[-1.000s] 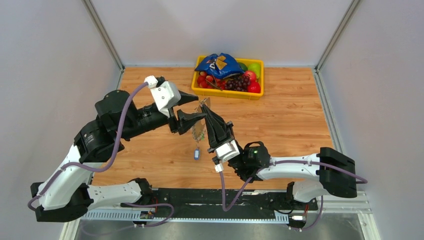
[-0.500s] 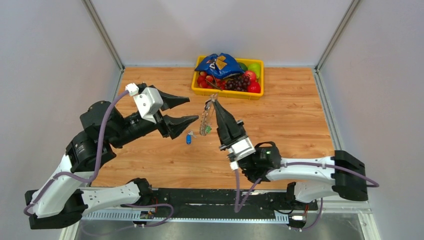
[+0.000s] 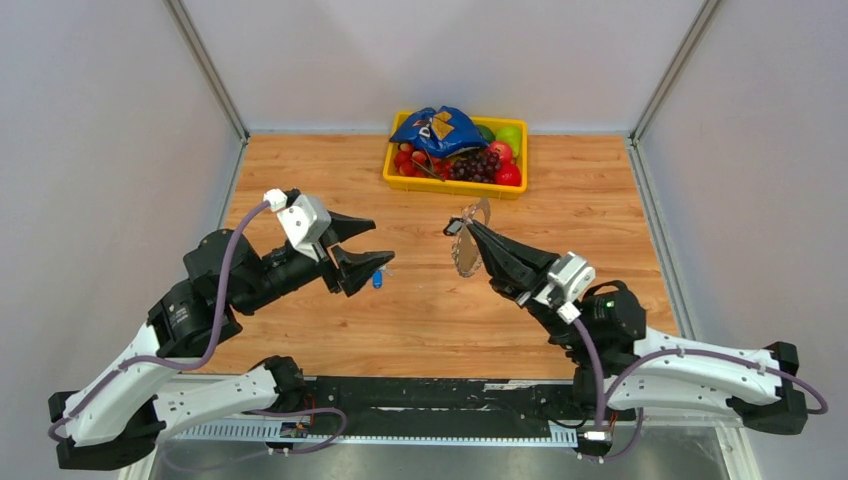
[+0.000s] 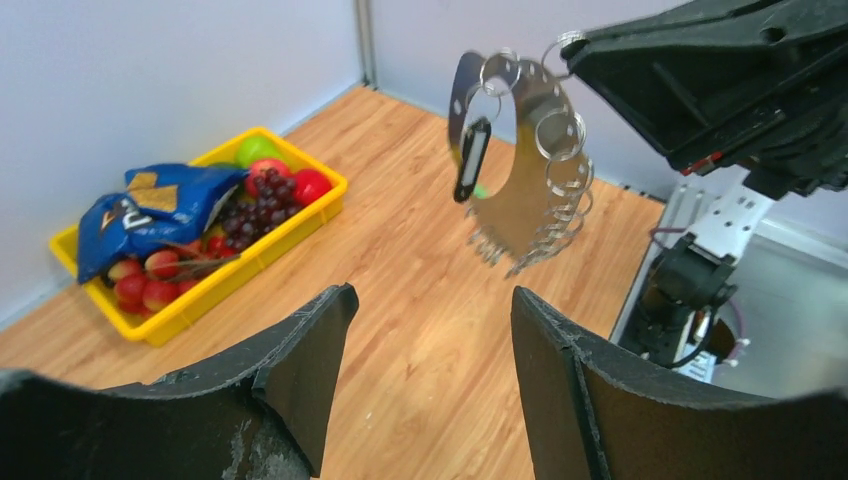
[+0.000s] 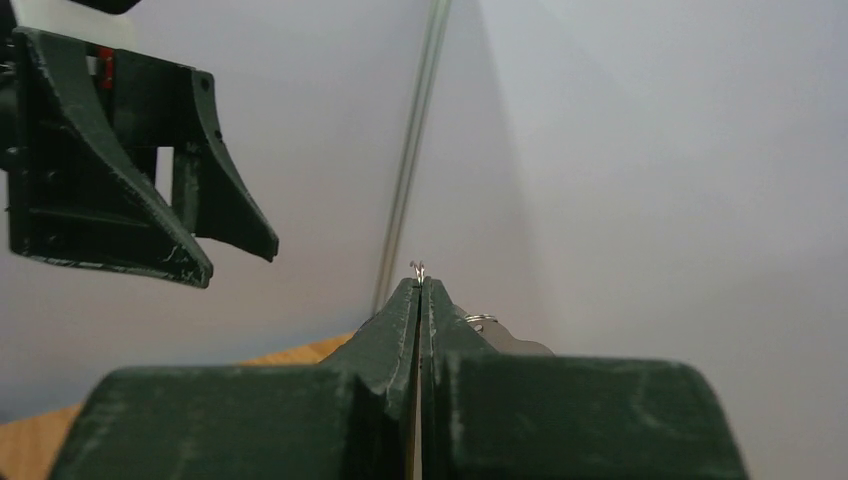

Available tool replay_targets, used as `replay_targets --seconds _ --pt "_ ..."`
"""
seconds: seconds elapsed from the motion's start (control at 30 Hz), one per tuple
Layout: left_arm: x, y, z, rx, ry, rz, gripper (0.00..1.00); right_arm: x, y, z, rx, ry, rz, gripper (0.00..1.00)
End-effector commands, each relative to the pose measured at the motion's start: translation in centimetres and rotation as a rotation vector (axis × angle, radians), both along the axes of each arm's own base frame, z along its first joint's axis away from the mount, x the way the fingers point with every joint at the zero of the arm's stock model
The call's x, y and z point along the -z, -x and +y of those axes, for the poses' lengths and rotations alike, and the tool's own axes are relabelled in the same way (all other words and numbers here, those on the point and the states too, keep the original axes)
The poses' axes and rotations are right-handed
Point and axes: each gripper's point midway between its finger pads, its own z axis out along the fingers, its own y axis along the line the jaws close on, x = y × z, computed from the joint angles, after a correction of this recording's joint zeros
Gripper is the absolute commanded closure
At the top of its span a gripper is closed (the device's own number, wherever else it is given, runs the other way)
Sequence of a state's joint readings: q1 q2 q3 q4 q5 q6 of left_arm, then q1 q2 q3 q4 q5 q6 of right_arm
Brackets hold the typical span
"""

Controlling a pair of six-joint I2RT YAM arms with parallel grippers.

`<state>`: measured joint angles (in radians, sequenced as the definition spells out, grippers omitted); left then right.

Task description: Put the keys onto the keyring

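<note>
The keyring (image 3: 464, 256) is a thin metal plate fringed with small rings, held up in the air mid-table by my right gripper (image 3: 470, 224), which is shut on its top edge. In the left wrist view the keyring (image 4: 522, 190) hangs ahead with a dark-headed key (image 4: 472, 160) on it. In the right wrist view a small ring (image 5: 418, 268) pokes out above the shut right gripper (image 5: 420, 287). A blue-headed key (image 3: 377, 278) lies on the table just under my left gripper (image 3: 383, 242), which stands open and empty. The left gripper (image 4: 432, 300) shows only wood between its fingers.
A yellow tray (image 3: 452, 187) with fruit and a blue bag stands at the back of the table, also seen as a yellow tray (image 4: 252, 268) in the left wrist view. Grey walls close in both sides. Both arm bases sit at the near edge.
My right arm has swung right, carrying the keyring away from the left gripper. The left gripper has drawn back to the left and opened a little wider. The blue-headed key now lies on the table.
</note>
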<state>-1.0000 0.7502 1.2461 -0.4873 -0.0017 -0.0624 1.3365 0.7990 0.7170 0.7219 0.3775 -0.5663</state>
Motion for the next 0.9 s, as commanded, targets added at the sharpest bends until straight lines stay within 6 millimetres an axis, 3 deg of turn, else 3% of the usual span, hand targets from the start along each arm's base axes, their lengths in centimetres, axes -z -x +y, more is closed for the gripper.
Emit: replay_targets --seconds 0.0,0.13,0.43,0.6,0.87 --pt "-3.0 2.2 -0.7 0.119 0.127 -0.036 0.31 0.3 3.6 0.3 -0.258 0.033 0.086 1.00" --pt "-3.9 3.6 -1.5 0.212 0.156 -0.054 0.30 -0.6 5.8 -0.4 -0.386 0.005 0.083 1.00" --pt "-5.8 6.8 -2.8 0.411 0.233 -0.078 0.30 -1.3 8.9 -0.6 -0.562 -0.086 0.020 1.00" --pt "-6.5 8.3 -3.7 0.520 0.261 -0.095 0.30 -2.7 10.4 -0.8 -0.647 -0.140 -0.029 1.00" --pt "-7.7 10.1 -4.3 0.647 0.307 -0.140 0.31 -4.6 11.3 -1.0 -0.702 -0.254 -0.091 1.00"
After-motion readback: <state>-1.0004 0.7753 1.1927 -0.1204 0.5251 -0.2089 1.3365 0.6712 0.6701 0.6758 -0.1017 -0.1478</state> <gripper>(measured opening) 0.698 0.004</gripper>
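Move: The left hand is open and empty. The keyring hangs from the right fingertips about 12 cm to the left hand's right, level with it fore and aft and maybe 1 cm higher. The black key on the keyring is nearer, some 9 cm right, 2 cm ahead and 2 cm up. From the shut right fingers the keyring's middle is roughly 5 cm below, 1 cm ahead and 1 cm left, and the left fingers wait about 13 cm left, 1 cm ahead and 6 cm lower. Both hands draw back together towards the bases and swing to face each other: the right, still shut on a ring of the keyring, comes back about 10 cm while turning some 35 degrees counter-clockwise. The left comes back about 8 cm, climbing 5 cm and closing in to the right by about 4 cm, turning some 30 degrees clockwise with its fingers kept open towards the keyring's plate, whose contact with the fingertips can't be made out. ##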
